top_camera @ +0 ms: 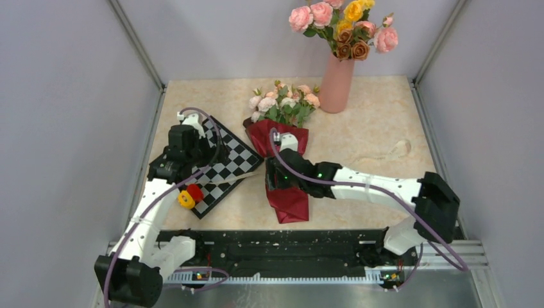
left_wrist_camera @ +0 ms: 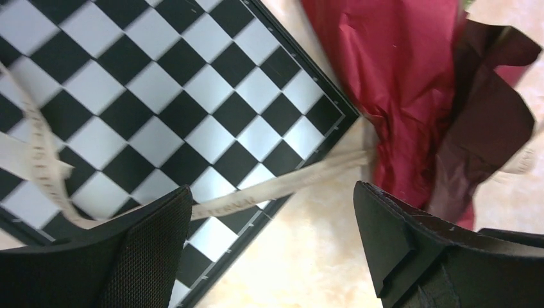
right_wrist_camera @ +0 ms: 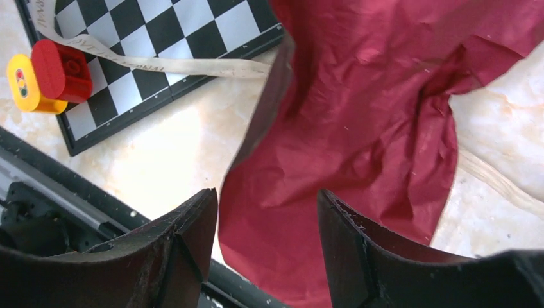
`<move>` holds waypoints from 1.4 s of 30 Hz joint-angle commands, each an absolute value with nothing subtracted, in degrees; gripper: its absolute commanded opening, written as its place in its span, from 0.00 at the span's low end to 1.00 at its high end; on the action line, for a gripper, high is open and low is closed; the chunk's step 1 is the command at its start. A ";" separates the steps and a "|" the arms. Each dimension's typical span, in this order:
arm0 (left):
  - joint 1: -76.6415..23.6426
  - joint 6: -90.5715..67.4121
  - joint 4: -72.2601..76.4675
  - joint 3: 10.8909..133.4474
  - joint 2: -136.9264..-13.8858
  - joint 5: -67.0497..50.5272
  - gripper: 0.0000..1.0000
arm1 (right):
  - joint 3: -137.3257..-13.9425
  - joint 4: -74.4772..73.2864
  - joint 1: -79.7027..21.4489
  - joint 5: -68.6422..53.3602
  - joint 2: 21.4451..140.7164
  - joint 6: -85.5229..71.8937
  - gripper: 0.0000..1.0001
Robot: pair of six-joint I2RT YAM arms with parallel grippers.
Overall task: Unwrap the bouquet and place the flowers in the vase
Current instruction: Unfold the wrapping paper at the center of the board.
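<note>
The bouquet lies mid-table: small pale pink, white and peach flowers (top_camera: pixel 283 102) point toward the back, and its dark red paper (top_camera: pixel 287 197) spreads loose toward me. My right gripper (top_camera: pixel 277 174) hovers over that paper (right_wrist_camera: pixel 359 128); in the right wrist view it (right_wrist_camera: pixel 266 192) is open with nothing pinched. A cream ribbon (left_wrist_camera: pixel 282 183) trails from the paper (left_wrist_camera: pixel 398 90) across the chessboard. My left gripper (top_camera: pixel 195 165) is wide open (left_wrist_camera: pixel 271 189) above the board's corner, and the ribbon passes beneath it untouched. The salmon-pink vase (top_camera: pixel 337 86) stands at the back, holding larger roses.
A black-and-white chessboard (top_camera: pixel 224 163) lies at the left, with a red and yellow toy block (top_camera: pixel 190 196) on its near edge. Another strip of pale ribbon (top_camera: pixel 391 153) lies on the table at the right. The black rail (top_camera: pixel 276 247) runs along the near edge.
</note>
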State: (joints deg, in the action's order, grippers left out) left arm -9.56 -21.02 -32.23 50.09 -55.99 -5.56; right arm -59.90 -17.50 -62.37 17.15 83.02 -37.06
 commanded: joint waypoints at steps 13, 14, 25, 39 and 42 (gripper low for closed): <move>-5.76 -10.64 -32.43 51.12 -58.89 -2.05 0.99 | -76.93 -30.57 -66.46 33.44 99.86 -38.28 0.55; -5.64 -10.58 -32.43 51.01 -58.85 -2.15 0.99 | -77.50 -31.10 -66.49 33.85 100.19 -38.34 0.54; -4.84 -10.21 -32.70 50.47 -58.62 -1.77 0.99 | -77.95 -32.60 -67.06 34.12 98.64 -38.95 0.21; -4.83 -8.27 -33.68 51.45 -60.95 -8.39 0.99 | -75.41 -34.96 -67.06 34.99 91.14 -40.54 0.00; -4.90 -9.05 -33.89 51.79 -61.66 -11.76 0.97 | -74.00 -35.81 -67.06 36.16 89.12 -40.61 0.00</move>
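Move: The wrapping paper's loose left edge is just under the right hand, about 2 cm ahead, 1 cm to the left and 4 cm below. From that hand the chessboard's middle lies some 19 cm left and 3 cm ahead, and the ribbon's left strip about 10 cm left and 2 cm ahead, both roughly 9 cm down; the flower heads are about 22 cm ahead and 4 cm right. From the left hand the paper edge is some 14 cm right, 4 cm back and 8 cm below. The right hand sinks about 4 cm and eases 2 cm forward onto the paper's left edge, rolling some 20 degrees so that its left side dips, then shuts its part-open fingers to pinch the edge and lifts it back up about 4 cm. The left hand, empty and wide open, eases 4 cm left away from the paper and sinks a little, then just starts back right. ##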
